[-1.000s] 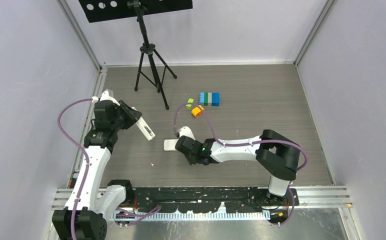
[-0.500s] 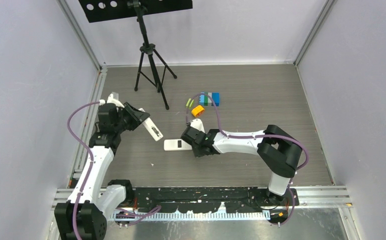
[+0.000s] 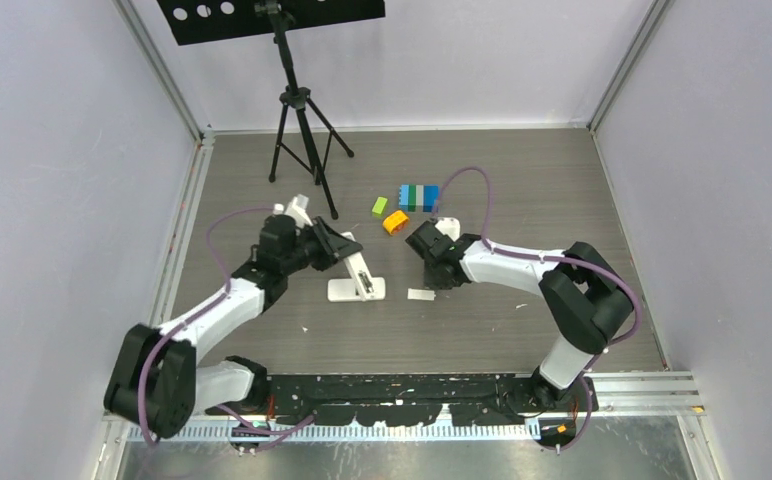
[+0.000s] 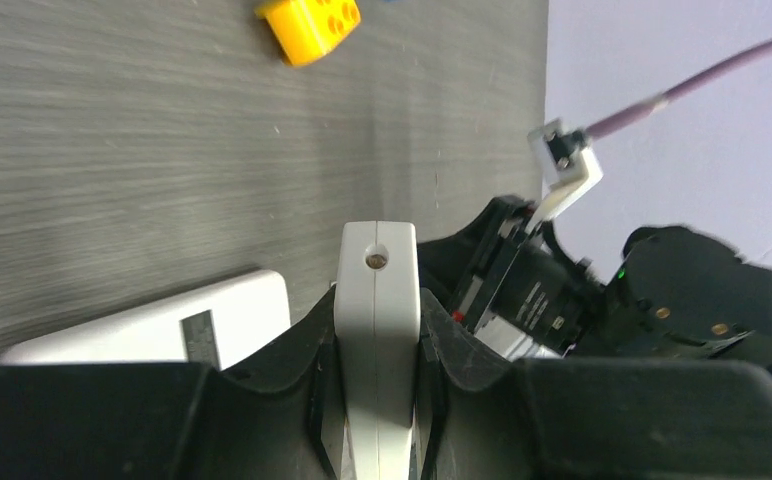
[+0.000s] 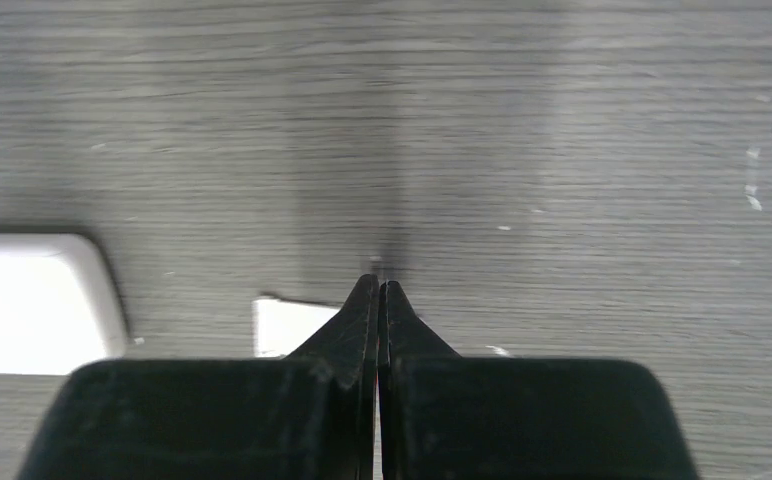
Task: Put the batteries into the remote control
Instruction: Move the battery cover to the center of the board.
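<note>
My left gripper (image 3: 354,262) is shut on a white remote control (image 3: 361,276), which stands edge-on between its jaws (image 4: 375,330). Its lower end is over or on a second white remote (image 3: 347,291) lying flat on the table, and I cannot tell whether the two touch. That second remote (image 4: 182,325) also shows in the left wrist view. A small flat white piece (image 3: 421,295) lies to the right of it. My right gripper (image 3: 434,278) hangs just above that white piece (image 5: 287,325), shut and empty, fingertips (image 5: 367,300) pressed together. No batteries are in view.
A green block (image 3: 379,206), an orange block (image 3: 394,221) and a blue-and-green block row (image 3: 419,197) lie behind the grippers. A black tripod (image 3: 297,130) stands at the back left. Grey walls enclose the table.
My left arm has swung right, carrying its remote to the flat remote at the centre. My right gripper has drawn back to the right and shut; the small white piece now lies uncovered.
</note>
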You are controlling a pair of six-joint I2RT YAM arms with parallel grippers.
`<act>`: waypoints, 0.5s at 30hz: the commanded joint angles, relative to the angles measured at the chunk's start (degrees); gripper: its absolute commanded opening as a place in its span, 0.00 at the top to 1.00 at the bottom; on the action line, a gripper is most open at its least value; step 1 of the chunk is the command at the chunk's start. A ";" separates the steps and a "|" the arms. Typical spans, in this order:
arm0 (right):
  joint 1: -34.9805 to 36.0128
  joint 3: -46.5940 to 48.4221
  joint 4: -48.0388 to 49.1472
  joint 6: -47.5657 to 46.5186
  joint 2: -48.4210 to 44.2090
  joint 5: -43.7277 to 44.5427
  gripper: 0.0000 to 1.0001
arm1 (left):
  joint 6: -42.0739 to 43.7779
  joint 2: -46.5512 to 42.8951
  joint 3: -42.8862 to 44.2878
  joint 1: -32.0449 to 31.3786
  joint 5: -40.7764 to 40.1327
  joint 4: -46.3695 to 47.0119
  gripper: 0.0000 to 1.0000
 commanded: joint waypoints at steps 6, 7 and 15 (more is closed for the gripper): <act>-2.76 -3.32 2.09 -3.97 -7.16 -3.35 0.82 | -3.62 16.48 4.61 -11.90 -5.23 18.10 1.00; -2.74 -3.32 1.84 -4.06 -7.72 -2.90 0.77 | -4.34 18.74 4.66 -12.44 -5.25 19.95 1.00; -2.91 -2.68 0.08 -2.66 -8.93 -2.75 0.67 | -7.29 31.79 6.04 -13.84 -4.25 31.57 1.00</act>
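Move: Just below the right hand's shut fingers lies the battery cover, its middle about 2 cm to their left and 1 cm back. From that hand the white remote lies about 18 cm left, level with it, and the yellow block 19 cm ahead, 9 cm left. The left hand, holding the opened remote control, has the cover about 19 cm right, 4 cm back, 14 cm down; the white remote is 3 cm right, 3 cm back, far below. Sweeping right about 9 cm while sinking some 7 cm, the left hand carries the remote control over the white remote towards the battery cover, turning slightly clockwise and keeping its grip. The right hand slides about 2 cm right near the table at the cover's right end, then opens its fingers partway and lifts about 2 cm, coming free of the cover. ##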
